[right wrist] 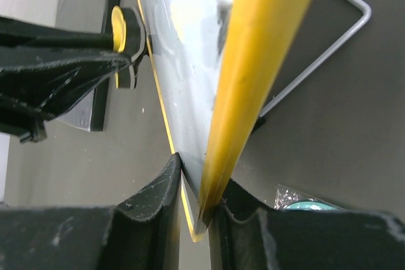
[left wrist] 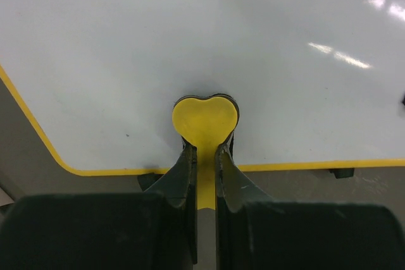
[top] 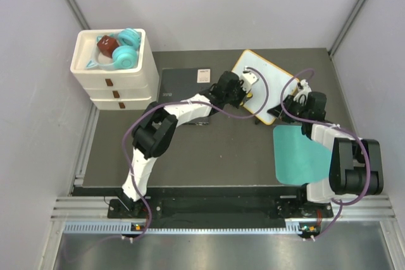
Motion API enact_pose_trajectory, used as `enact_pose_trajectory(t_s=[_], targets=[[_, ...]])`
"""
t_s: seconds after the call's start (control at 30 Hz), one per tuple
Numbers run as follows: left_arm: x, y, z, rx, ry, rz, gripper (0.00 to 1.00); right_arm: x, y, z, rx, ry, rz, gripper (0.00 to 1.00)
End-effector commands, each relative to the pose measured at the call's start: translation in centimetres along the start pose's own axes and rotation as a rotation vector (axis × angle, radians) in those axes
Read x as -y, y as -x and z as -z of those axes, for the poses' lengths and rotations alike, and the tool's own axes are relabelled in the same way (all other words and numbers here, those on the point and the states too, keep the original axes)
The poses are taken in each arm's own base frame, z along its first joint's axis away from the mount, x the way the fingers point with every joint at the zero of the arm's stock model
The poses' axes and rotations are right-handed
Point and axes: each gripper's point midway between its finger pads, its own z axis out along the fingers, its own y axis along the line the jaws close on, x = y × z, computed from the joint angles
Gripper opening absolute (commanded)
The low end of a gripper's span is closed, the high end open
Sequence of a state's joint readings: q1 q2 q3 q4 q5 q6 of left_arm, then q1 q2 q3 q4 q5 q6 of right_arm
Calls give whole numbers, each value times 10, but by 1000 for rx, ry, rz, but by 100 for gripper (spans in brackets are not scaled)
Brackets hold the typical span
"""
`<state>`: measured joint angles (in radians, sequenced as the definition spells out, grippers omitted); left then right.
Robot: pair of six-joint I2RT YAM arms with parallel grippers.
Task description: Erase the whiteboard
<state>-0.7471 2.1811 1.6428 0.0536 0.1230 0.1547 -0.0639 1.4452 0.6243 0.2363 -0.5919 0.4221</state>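
The whiteboard (top: 278,86), white with a yellow rim, lies at the back middle of the table, turned diagonally. My left gripper (top: 253,95) is shut on a yellow heart-shaped eraser (left wrist: 205,118) that rests flat on the board near its rim. In the left wrist view the board surface (left wrist: 190,30) shows no marks. My right gripper (top: 292,102) is shut on the board's near right corner. In the right wrist view the jaws stand on either side of the yellow rim (right wrist: 253,74). The eraser (right wrist: 118,20) and left gripper (right wrist: 63,74) show there at the left.
A dark grey pad with a white label (top: 180,83) lies left of the board. A teal mat (top: 300,153) lies at the near right. White stacked drawers (top: 117,83) hold teal headphones (top: 126,52) at the back left. A wire stand (right wrist: 342,36) shows behind the board.
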Motion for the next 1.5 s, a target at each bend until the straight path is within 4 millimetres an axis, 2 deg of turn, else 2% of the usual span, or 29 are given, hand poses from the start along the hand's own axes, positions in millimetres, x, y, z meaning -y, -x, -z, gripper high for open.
enact_pose_trajectory(t_s=[0.0,0.2,0.33,0.6,0.7,0.87,0.9,1.1,1.3,1.47], targets=[[10,54,30,143,-24,-13,0,16,-27,7,-96,-90,25,0],[31,38,40,120,-99,-16,0,19,-12,10,-57,-96,17,0],[43,24,38,86,-101,-24,0,20,-3,11,-39,-113,22,0],[45,-1,32,31,-100,-1,0,37,11,15,-8,-187,29,0],[44,-5,32,23,-96,-1,0,46,6,12,-23,-215,22,0],[44,-7,34,20,-90,3,0,58,-8,10,-76,-262,-27,0],[44,-4,35,26,-90,1,0,61,-18,11,-111,-277,-58,0],[45,8,42,59,-99,4,0,72,-44,10,-195,-305,-144,0],[52,20,53,93,-139,8,0,74,-41,15,-170,-309,-153,0],[64,17,53,83,-196,27,0,60,-18,22,-102,-281,-97,0]])
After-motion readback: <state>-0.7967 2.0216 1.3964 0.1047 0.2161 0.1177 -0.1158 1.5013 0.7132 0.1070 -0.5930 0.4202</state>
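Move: The left hand holds the yellow eraser on the lower-left part of the tilted whiteboard, whose middle lies about 5 cm ahead, 6 cm to its right and 4 cm up. The board's nearer black foot is some 8 cm back, 4 cm right and 6 cm lower; the dark folder is about 24 cm left, level fore and aft, 8 cm lower. The right hand grips the board's near-right side, the board's middle about 10 cm ahead of it and 7 cm left, at roughly equal height. Contact of the eraser with the board ends as the left hand, keeping its grip, draws about 7 cm back, off the board's lower edge and towards the near foot; it dips some 2 cm, then rises again, with only a slight wrist turn. The right hand keeps pinching the board and shifts about 2 cm to its right, easing a little forward later. ##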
